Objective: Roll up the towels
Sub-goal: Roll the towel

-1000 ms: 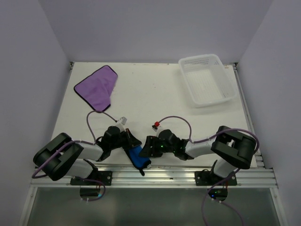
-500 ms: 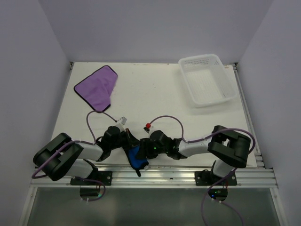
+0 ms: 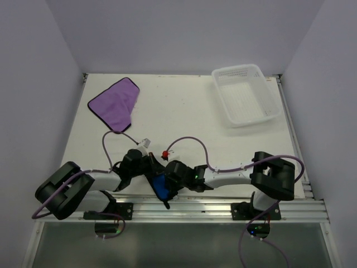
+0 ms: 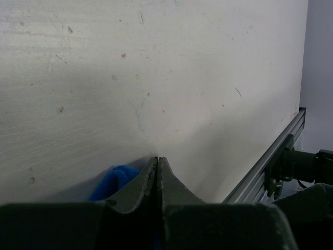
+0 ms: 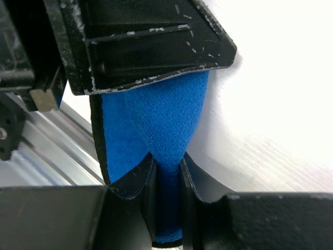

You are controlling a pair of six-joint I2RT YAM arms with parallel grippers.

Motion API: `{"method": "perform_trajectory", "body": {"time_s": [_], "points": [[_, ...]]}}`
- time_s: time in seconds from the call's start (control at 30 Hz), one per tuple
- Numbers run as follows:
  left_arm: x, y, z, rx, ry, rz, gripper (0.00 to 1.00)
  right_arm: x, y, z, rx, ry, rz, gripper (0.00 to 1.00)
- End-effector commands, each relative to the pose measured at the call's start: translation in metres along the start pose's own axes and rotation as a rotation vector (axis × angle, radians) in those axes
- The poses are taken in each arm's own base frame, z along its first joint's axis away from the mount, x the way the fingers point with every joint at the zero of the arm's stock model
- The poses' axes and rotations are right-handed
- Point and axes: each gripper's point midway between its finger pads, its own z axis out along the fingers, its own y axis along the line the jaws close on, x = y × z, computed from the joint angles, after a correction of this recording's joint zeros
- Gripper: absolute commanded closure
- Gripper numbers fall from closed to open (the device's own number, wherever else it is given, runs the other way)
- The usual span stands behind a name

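The blue towel is bunched into a narrow strip near the table's front edge, between my two grippers. My right gripper is shut on it; in the right wrist view the blue towel fills the gap between the jaws of the right gripper. Its far end runs under the black left gripper. My left gripper has its jaws pressed together, with the blue towel bulging beside its left finger. The purple towel lies flat at the back left, away from both grippers.
A white perforated basket stands at the back right. The aluminium rail runs along the front edge just below the grippers. Purple cables loop over the table behind the wrists.
My right gripper has slid left to the blue towel and closed its jaws on it. The towel has stayed about as long. The left gripper has stayed shut in place.
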Motion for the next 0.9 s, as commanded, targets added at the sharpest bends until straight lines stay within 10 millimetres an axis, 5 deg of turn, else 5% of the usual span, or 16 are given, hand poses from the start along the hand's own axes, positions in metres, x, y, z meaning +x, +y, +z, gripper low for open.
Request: {"method": "perform_trajectory", "body": {"time_s": [0.0, 0.2, 0.4, 0.63, 0.87], "points": [[-0.007, 0.013, 0.0, -0.086, -0.012, 0.061, 0.93, 0.003, -0.019, -0.014, 0.146, 0.008, -0.119, 0.88], [-0.029, -0.006, -0.004, -0.088, -0.053, 0.101, 0.63, -0.002, -0.026, -0.025, 0.238, -0.022, -0.232, 0.93], [-0.054, -0.03, -0.012, -0.064, -0.116, 0.142, 0.6, -0.002, -0.025, -0.034, 0.317, -0.082, -0.37, 0.94], [-0.053, -0.042, -0.012, -0.019, -0.095, 0.119, 0.59, -0.016, -0.016, -0.047, 0.474, -0.206, -0.557, 1.0], [-0.048, -0.068, -0.016, 0.09, -0.081, 0.068, 0.59, -0.009, -0.003, -0.043, 0.592, -0.199, -0.719, 0.99]]}}
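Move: The right fingers already pinch the near end of the blue towel's roll; its middle lies about 3 cm ahead of them and 4 cm left, roughly 1 cm lower. The blue towel's black-hemmed flap is level with them, some 5 cm to their left. From the left hand, shut on the roll's far end, the middle is about 6 cm back and 1 cm right; the purple towel lies 29 cm ahead and 19 cm left. Rising about 5 cm and easing a little forward, the left gripper comes free of the roll's far end and opens to under half. The right one keeps its pinch on the near end, drifts right about 3 cm, then draws back and up with part of that undone, rolling some 45 degrees in all, left side dipping and fingers swinging round to point more forward. ##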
